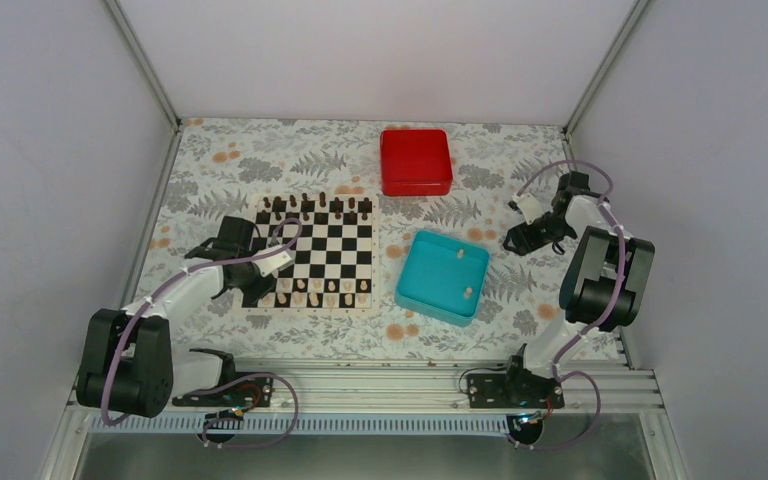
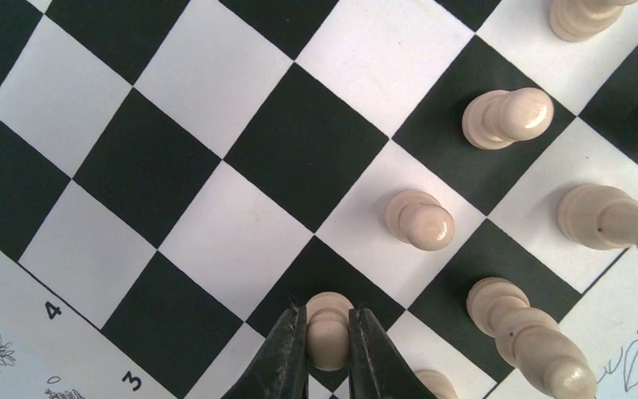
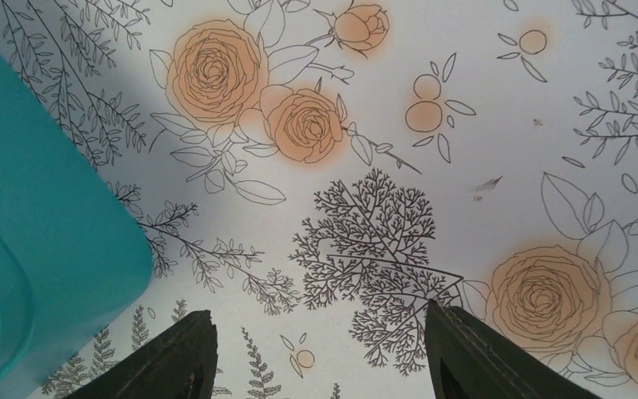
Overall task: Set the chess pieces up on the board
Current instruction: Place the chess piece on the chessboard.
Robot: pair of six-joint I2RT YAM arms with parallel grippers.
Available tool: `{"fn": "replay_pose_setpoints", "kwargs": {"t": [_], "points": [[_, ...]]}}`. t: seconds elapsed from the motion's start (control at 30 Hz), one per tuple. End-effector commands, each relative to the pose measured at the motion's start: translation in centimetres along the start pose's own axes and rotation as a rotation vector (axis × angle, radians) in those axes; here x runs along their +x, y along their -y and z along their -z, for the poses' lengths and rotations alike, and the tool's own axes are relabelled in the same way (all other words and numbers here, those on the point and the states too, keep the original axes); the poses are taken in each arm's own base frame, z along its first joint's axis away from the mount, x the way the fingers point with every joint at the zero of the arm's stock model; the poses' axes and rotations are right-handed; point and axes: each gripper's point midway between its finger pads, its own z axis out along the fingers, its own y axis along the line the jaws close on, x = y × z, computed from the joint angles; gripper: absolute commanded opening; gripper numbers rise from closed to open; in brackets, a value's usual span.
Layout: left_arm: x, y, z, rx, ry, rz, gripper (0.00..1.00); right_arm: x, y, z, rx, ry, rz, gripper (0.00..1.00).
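In the left wrist view my left gripper [image 2: 328, 309] is shut on a cream pawn [image 2: 328, 334] that stands on a black square of the board [image 2: 233, 241], near the edge numbered 3 and 4. Other cream chess pieces [image 2: 421, 220] stand upright on the squares to its right. From above, the left gripper [image 1: 260, 285] is over the board's [image 1: 330, 250] near left corner, where cream pieces [image 1: 330, 290] fill the near rows. My right gripper [image 1: 516, 240] hangs open and empty over the flowered cloth, right of the teal tray [image 1: 443, 300].
Dark brown chessmen [image 1: 315, 207] line the board's far rows. Two cream pieces [image 1: 468, 292] lie in the teal tray, whose corner [image 3: 41, 208] sits left of the right gripper [image 3: 316, 312]. A red box [image 1: 415, 160] stands behind the tray.
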Motion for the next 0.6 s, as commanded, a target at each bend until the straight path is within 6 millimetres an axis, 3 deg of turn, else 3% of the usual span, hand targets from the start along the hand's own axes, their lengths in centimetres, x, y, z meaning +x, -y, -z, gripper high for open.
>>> {"fn": "replay_pose_setpoints", "kwargs": {"t": [0.0,0.3,0.57], "points": [[0.1,-0.2,-0.3,-0.005,0.005,0.002,0.10,0.1,-0.6,-0.2,-0.009,0.003,0.002,0.65],[0.7,0.0,-0.7,0.000,-0.018,-0.002,0.13,0.1,-0.7,-0.1,-0.010,0.004,0.000,0.66],[-0.5,-0.4,0.9,-0.009,0.012,-0.015,0.33,0.2,-0.8,-0.2,-0.013,0.004,0.001,0.66]]}}
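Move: The left hand holds a pawn about 3 cm directly above its dark square, second from the board's left edge. The next pawn stands some 3 cm to the hand's right, level with it; a back-row piece stands 3 cm straight back, and a tall piece 3 cm back and 3 cm right. From the idle right hand, the dark square lies roughly 50 cm left, 10 cm back and 5 cm lower. The left hand lowers the pawn about 1 cm onto its dark square, then opens, letting the pawn go. ##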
